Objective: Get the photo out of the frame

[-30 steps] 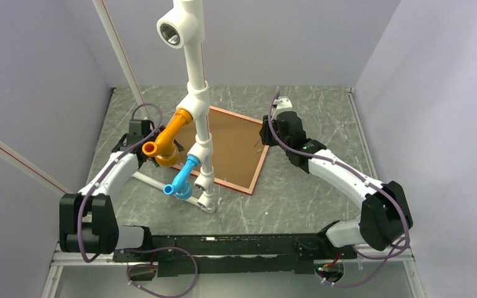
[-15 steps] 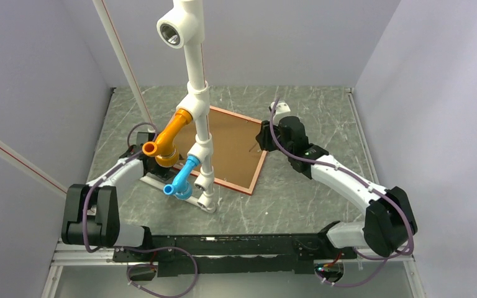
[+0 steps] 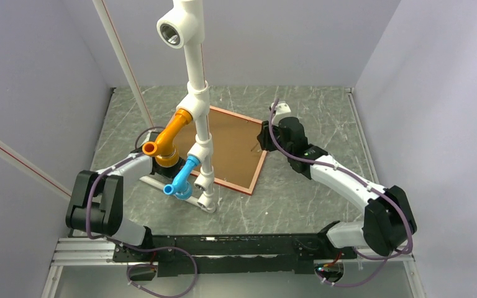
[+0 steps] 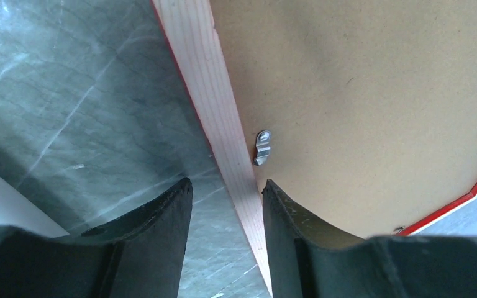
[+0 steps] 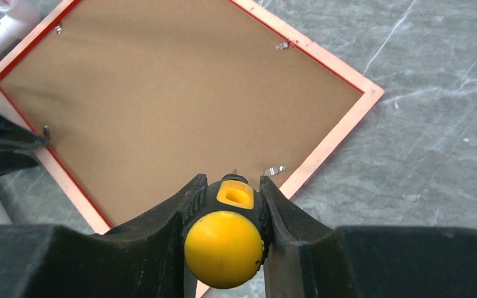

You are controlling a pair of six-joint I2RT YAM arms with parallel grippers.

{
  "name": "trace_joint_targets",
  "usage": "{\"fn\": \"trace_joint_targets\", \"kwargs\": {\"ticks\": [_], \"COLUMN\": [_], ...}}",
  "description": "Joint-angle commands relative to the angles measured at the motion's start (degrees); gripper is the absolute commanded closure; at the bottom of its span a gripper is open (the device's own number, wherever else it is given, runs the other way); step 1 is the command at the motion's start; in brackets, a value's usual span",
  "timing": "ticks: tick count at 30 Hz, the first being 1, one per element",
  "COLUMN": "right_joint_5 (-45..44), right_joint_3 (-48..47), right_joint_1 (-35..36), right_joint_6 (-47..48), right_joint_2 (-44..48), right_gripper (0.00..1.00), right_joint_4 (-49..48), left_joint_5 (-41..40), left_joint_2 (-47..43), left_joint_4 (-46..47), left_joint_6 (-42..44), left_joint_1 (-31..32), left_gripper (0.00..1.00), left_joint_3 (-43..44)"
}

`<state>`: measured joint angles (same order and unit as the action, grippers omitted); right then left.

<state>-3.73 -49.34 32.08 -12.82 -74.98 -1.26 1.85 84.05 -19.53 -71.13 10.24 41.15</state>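
The red frame [image 3: 259, 164] lies face down on the grey table, with the brown backing board [image 3: 233, 146] on top, held by small metal clips [image 5: 275, 169]. The photo is hidden under the board. My left gripper [image 4: 227, 183] is open, its jaws standing either side of the frame's pale wooden left rim [image 4: 208, 93], close to a clip [image 4: 262, 147]. In the top view it [image 3: 155, 162] is partly hidden behind the orange pipe. My right gripper [image 5: 233, 180] is shut on a yellow-and-black screwdriver [image 5: 225, 248], tip down over the board near the frame's right rim [image 5: 341, 124].
A tall white pipe stand [image 3: 197, 74] with an orange elbow [image 3: 164, 141] and a blue elbow [image 3: 181, 179] rises over the frame's left side. Its base rails [image 3: 180, 194] lie on the table. Pale walls enclose the table on three sides.
My left arm has lowered its gripper to the frame's left rim. My right gripper shifted slightly with the screwdriver and then stayed.
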Motion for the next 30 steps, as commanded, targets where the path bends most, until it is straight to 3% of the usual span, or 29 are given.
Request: {"fn": "trace_joint_targets", "kwargs": {"ticks": [1, 12, 19, 30], "right_joint_5": [-4.19, -9.71, -11.42, -11.63], "right_joint_3": [-6.69, -19.86, -25.49, -31.16], "right_joint_1": [0.17, -0.15, -0.27, -0.12], "right_joint_6": [1.03, 7.90, 10.40, 8.35], "right_joint_2": [-2.65, -16.44, -26.24, -32.45], "right_gripper": [1.00, 1.00, 1.00, 1.00], "right_joint_4": [-3.78, -7.98, -10.85, -12.27], "left_joint_5": [-3.62, -2.84, 0.19, 2.39], "left_joint_2": [1.94, 2.46, 3.19, 4.20], "left_joint_4": [-2.99, -1.62, 1.20, 2.20], "left_joint_6": [2.21, 4.72, 3.39, 2.79], "left_joint_1": [0.24, -0.29, -0.63, -2.61], "left_gripper": [0.52, 0.70, 0.75, 0.79], "left_joint_3": [3.03, 1.53, -0.44, -0.81]}}
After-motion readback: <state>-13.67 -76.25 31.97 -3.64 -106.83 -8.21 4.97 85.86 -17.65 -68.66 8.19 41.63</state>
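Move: The frame's near wooden rail runs between the left fingers, about 1 cm ahead and 1 cm below, with a metal clip 2 cm ahead and 2 cm left; a white pipe lies some 8 cm back. From the right hand, which holds the screwdriver, the clip on the far rail lies roughly 25 cm ahead, 7 cm left; the right rail's clip 10 ahead, 2 left; the frame's far-right corner 22 ahead, 2 right; all some 15 cm lower. The left fingers close on the near rail and pinch it across its width beside the clip, the hand easing barely a centimetre forward before holding there. Meanwhile the right hand keeps its grip on the screwdriver and carries it about 14 cm forward and 4 cm left to the far rail's clip, arching up over the board and then sinking some 5 cm, wrist tilting slightly. ##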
